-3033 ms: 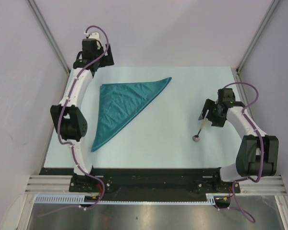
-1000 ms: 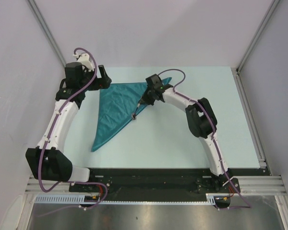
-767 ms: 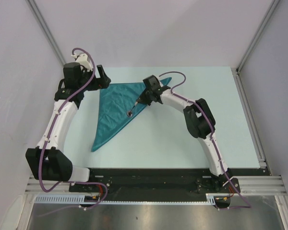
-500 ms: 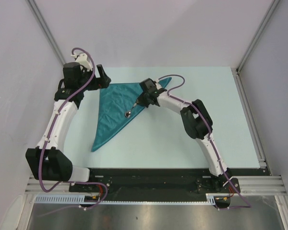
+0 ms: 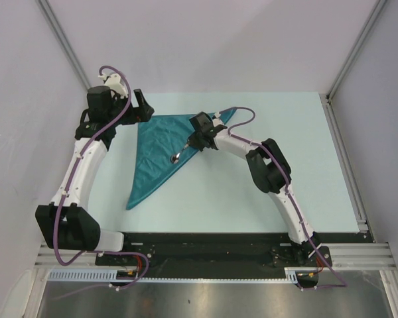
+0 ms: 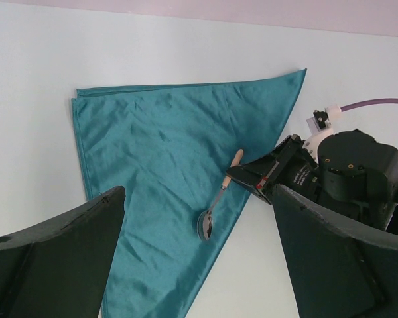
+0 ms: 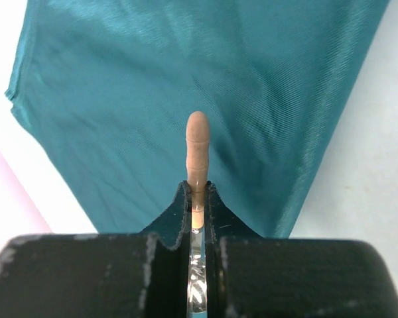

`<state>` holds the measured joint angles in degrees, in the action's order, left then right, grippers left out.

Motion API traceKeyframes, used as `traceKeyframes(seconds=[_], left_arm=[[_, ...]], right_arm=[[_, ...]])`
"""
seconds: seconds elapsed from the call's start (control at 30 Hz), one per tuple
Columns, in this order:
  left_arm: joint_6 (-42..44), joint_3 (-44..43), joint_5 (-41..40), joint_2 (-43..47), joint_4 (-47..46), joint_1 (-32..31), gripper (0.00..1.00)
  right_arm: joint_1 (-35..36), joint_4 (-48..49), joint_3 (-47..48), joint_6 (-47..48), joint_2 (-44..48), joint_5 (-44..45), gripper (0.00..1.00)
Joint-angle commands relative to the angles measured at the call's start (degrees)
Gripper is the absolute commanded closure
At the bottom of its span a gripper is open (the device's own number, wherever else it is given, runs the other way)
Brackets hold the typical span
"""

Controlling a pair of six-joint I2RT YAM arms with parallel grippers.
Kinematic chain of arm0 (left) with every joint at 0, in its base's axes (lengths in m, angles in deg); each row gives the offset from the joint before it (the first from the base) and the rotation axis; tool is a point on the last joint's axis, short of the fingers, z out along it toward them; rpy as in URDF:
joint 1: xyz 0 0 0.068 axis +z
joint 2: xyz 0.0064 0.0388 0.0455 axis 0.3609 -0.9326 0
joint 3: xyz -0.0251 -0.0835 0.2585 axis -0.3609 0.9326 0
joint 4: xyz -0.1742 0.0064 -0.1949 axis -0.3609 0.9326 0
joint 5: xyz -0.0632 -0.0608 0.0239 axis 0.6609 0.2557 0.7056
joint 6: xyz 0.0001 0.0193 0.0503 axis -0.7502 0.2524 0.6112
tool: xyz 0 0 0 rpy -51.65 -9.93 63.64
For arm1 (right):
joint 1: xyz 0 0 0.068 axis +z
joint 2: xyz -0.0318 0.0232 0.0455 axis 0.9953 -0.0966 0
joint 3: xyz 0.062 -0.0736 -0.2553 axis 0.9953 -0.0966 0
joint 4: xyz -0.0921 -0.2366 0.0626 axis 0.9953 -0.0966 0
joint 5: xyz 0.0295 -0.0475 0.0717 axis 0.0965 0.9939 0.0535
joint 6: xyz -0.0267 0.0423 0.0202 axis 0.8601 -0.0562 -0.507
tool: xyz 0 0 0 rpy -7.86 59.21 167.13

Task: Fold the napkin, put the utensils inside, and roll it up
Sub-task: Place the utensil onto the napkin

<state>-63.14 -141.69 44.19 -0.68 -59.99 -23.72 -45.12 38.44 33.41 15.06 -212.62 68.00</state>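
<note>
The teal napkin lies flat, folded into a triangle, at the table's left; it lies in the middle of the left wrist view. My right gripper is shut on the tan handle of the spoon. The grey bowl of the spoon hangs low over the cloth, just inside its long right edge; I cannot tell whether it touches. In the right wrist view the spoon's handle sticks out beyond the right gripper. My left gripper is open with nothing in it, above the napkin's far left corner.
The pale blue table is walled by grey panels and metal posts. The right arm reaches diagonally across the table's middle. A black rail runs along the near edge.
The right arm carried the spoon from the table's right side to the napkin, and in the last second eased it further left over the cloth. The left arm swung outward earlier, then held still.
</note>
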Motion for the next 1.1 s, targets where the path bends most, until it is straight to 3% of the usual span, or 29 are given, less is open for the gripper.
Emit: traceKeyframes(seconds=[0.0,0.13,0.17,0.27,0.3,0.4,0.47,0.77,0.93,1.07], left_arm=[[-0.96,0.09,1.07,1.46,-1.39,0.55,0.04],[-0.96,0.09,1.25,1.46,-1.48,0.63,0.04],[-1.04,0.00,1.34,1.46,-1.56,0.63,0.04],[-0.96,0.09,1.34,1.46,-1.56,0.81,0.04],[-0.96,0.09,1.34,1.29,-1.56,0.90,0.04],[-0.96,0.09,1.34,1.20,-1.48,1.07,0.03],[-0.96,0.09,1.34,1.11,-1.39,1.16,0.04],[-0.96,0.09,1.16,0.85,-1.39,1.34,0.04],[-1.22,0.09,1.69,0.85,-1.48,1.34,0.03],[-1.22,0.18,1.69,0.76,-1.56,1.34,0.03]], right_arm=[[0.31,0.67,2.11,-1.83,-1.57,2.91,1.00],[0.31,1.37,2.20,-2.01,-2.10,2.83,1.00],[0.22,1.72,2.20,-1.92,-2.10,2.48,0.96],[0.13,2.52,2.46,-1.57,-2.36,1.33,0.81],[0.04,2.78,2.55,-1.48,-2.36,0.46,0.68],[0.04,2.78,2.64,-0.78,-1.93,0.36,0.47],[0.04,3.04,2.64,0.80,-0.70,0.54,0.41],[-2.76,10.59,-4.64,16.69,11.23,-4.19,0.38],[-11.53,15.34,-14.56,26.72,16.09,-14.36,0.38],[-18.40,16.23,-16.61,31.21,15.40,-21.16,0.39]])
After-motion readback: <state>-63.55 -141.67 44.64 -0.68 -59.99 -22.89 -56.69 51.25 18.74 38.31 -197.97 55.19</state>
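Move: The right hand still grips the utensil by the lower end of its wooden handle, only a centimetre or two above the napkin, whose middle lies about 8 cm to this hand's left and 1 cm back. The utensil's bowl end is roughly 5 cm left and 7 cm back; the napkin's slanting edge runs some 6 cm to the right, level with the hand. From the idle left hand, the napkin's middle is about 4 cm ahead, 7 cm right and 28 cm below. The right hand settles about 1 cm down onto the napkin, then its shut fingers open to a bit over half and let go of the utensil's handle, the hand easing about a centimetre forward and left as it starts to rise. It then pulls away up and to the right at growing speed, ending some 8 cm higher and 9 cm to the right with a little forward travel, past the napkin's slanting edge, while the fingers tip up about 15 degrees and the hand turns slightly counter-clockwise. ##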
